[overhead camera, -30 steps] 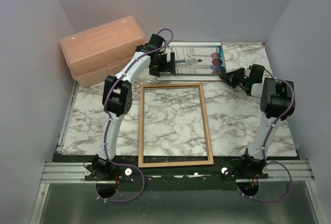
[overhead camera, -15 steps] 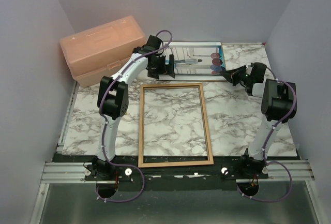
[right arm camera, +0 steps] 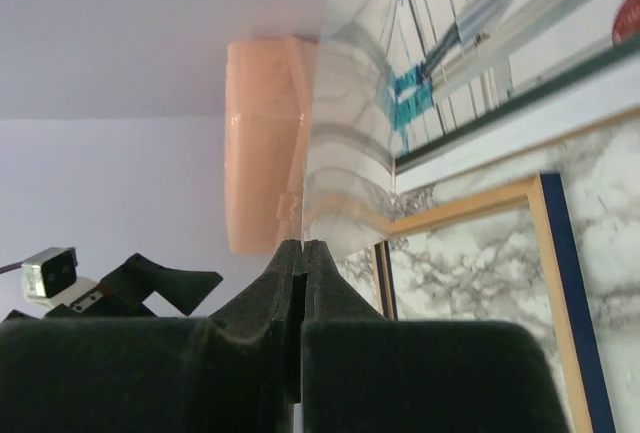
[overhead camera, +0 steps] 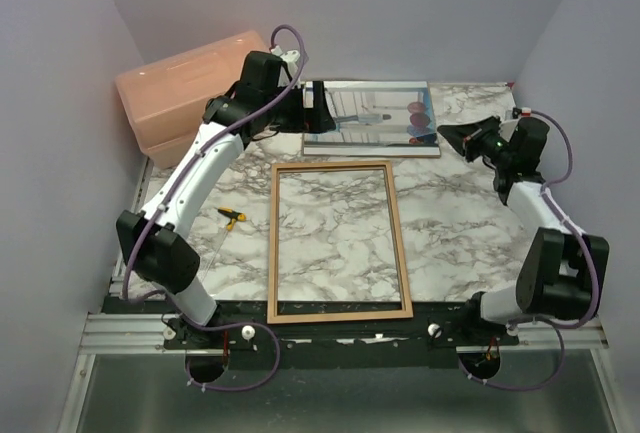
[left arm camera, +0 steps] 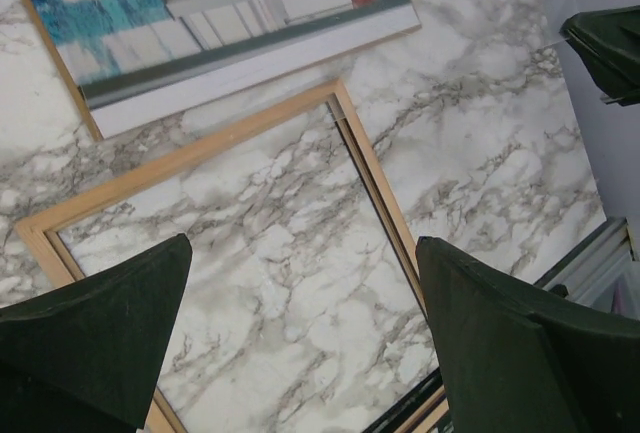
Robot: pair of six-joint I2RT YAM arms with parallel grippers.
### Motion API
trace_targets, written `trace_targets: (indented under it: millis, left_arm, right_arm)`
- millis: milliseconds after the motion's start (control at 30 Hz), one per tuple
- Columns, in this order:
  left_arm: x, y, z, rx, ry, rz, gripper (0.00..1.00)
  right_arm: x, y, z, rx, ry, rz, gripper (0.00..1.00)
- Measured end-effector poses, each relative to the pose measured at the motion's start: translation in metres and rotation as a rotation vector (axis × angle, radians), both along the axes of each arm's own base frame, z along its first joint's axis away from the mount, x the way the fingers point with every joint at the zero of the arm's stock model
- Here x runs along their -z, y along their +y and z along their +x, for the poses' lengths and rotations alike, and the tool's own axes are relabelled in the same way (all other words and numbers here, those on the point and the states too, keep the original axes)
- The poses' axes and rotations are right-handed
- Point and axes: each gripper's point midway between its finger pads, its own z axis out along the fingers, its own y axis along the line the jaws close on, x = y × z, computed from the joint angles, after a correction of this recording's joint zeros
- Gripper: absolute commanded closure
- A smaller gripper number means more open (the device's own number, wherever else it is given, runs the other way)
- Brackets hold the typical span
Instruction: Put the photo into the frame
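Note:
The photo [overhead camera: 385,113] lies flat at the back of the table; it also shows in the left wrist view [left arm camera: 200,23] and the right wrist view [right arm camera: 500,13]. A clear sheet [right arm camera: 345,153] stands tilted up over it, glossy with reflections. My right gripper [overhead camera: 445,134] is shut on that sheet's right edge [right arm camera: 302,245]. The frame [overhead camera: 338,243], light wood face up, lies empty in the middle of the table [left arm camera: 370,163]. My left gripper [overhead camera: 312,113] hovers open at the photo's left end, nothing between its fingers [left arm camera: 305,353].
A peach plastic box [overhead camera: 190,93] stands at the back left, beside the left arm. A small yellow and black object [overhead camera: 232,216] lies on the marble left of the frame. The walls close in on both sides.
The right gripper has closed on the clear sheet's edge and raised it. The left arm has drawn back to the left and lifted, uncovering the small yellow object.

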Motion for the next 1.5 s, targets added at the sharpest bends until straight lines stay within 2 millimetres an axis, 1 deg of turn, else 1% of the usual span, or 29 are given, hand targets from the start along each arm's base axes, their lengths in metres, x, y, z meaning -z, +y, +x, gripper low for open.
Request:
trace_targets:
  millis: [67, 100, 133, 233, 267, 367, 433, 533, 600, 667, 733, 833, 1000, 1067, 1167, 1300, 1400, 1500]
  left_arm:
    - [-0.005, 0.002, -0.017, 0.000, -0.006, -0.008, 0.01]
    - [0.000, 0.004, -0.028, 0.000, 0.006, -0.004, 0.01]
    - [0.003, 0.006, -0.037, -0.003, 0.019, -0.002, 0.01]
    - [0.024, 0.012, -0.063, -0.018, 0.076, 0.011, 0.01]
    - [0.032, 0.014, -0.071, -0.027, 0.098, 0.014, 0.01]
    - [0.054, 0.020, -0.093, -0.051, 0.152, 0.016, 0.01]
    - [0.066, 0.024, -0.106, -0.071, 0.184, 0.009, 0.01]
    - [0.081, 0.028, -0.122, -0.097, 0.224, -0.010, 0.01]
    - [0.089, 0.029, -0.130, -0.112, 0.249, -0.022, 0.01]
    - [0.095, 0.027, -0.134, -0.121, 0.271, -0.029, 0.01]
    - [0.101, 0.024, -0.138, -0.128, 0.291, -0.037, 0.01]
    - [0.112, 0.022, -0.144, -0.138, 0.332, -0.037, 0.01]
    - [0.130, 0.020, -0.148, -0.163, 0.388, -0.033, 0.01]
    - [0.140, 0.021, -0.149, -0.173, 0.411, -0.029, 0.01]
    - [0.153, 0.021, -0.151, -0.191, 0.439, -0.032, 0.01]
    - [0.177, 0.020, -0.155, -0.214, 0.485, -0.041, 0.03]
    - [0.190, 0.017, -0.154, -0.229, 0.511, -0.059, 0.07]
    - [0.201, 0.011, -0.152, -0.242, 0.529, -0.096, 0.10]
  right_arm:
    - [0.001, 0.004, -0.022, 0.002, 0.021, -0.009, 0.99]
    - [0.002, 0.006, -0.035, 0.004, 0.032, -0.015, 0.99]
    - [0.005, 0.009, -0.053, 0.005, 0.049, -0.023, 0.99]
    - [0.010, 0.016, -0.095, 0.007, 0.074, -0.046, 0.99]
    - [0.011, 0.018, -0.109, 0.004, 0.079, -0.053, 0.97]
    - [0.016, 0.024, -0.139, -0.003, 0.094, -0.073, 0.71]
    - [0.023, 0.028, -0.157, -0.012, 0.119, -0.088, 0.55]
    - [0.037, 0.031, -0.171, -0.038, 0.171, -0.118, 0.39]
    - [0.048, 0.032, -0.177, -0.052, 0.211, -0.129, 0.31]
    - [0.060, 0.032, -0.183, -0.063, 0.257, -0.142, 0.25]
    - [0.069, 0.031, -0.187, -0.071, 0.286, -0.165, 0.22]
    - [0.080, 0.028, -0.192, -0.077, 0.335, -0.204, 0.21]
    - [0.087, 0.019, -0.192, -0.069, 0.366, -0.276, 0.15]
    - [0.086, 0.015, -0.191, -0.061, 0.366, -0.310, 0.15]
    - [0.082, 0.008, -0.188, -0.042, 0.353, -0.359, 0.14]
    - [0.081, 0.002, -0.179, -0.028, 0.346, -0.396, 0.14]
    - [0.090, 0.000, -0.168, -0.038, 0.374, -0.396, 0.14]
    - [0.106, -0.003, -0.152, -0.057, 0.425, -0.392, 0.14]
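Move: The right hand, still pinching a clear sheet, has the frame's middle about 22 cm back, 28 cm to its left and 18 cm below; the photo's middle lies some 17 cm ahead and 18 cm to its left. From the open left hand, the frame's middle is roughly 18 cm back, 5 cm to the right and 24 cm down, with the photo 20 cm ahead and 15 cm right, and the yellow-black tool 12 cm back and 24 cm left. The right hand sweeps back about 19 cm, drawing the pinched clear sheet away from the photo, sinks as its fingers spread from shut to wide and let the sheet go beside the frame's right bar, then comes forward some 4 cm while dipping lower, its wrist tipping down and rolling. Meanwhile the left hand, fingers staying wide open, pulls back about 15 cm from the photo and then mostly sinks, 20 cm in all, to low over the inside of the frame, its fingers tipping down some 30 degrees. ##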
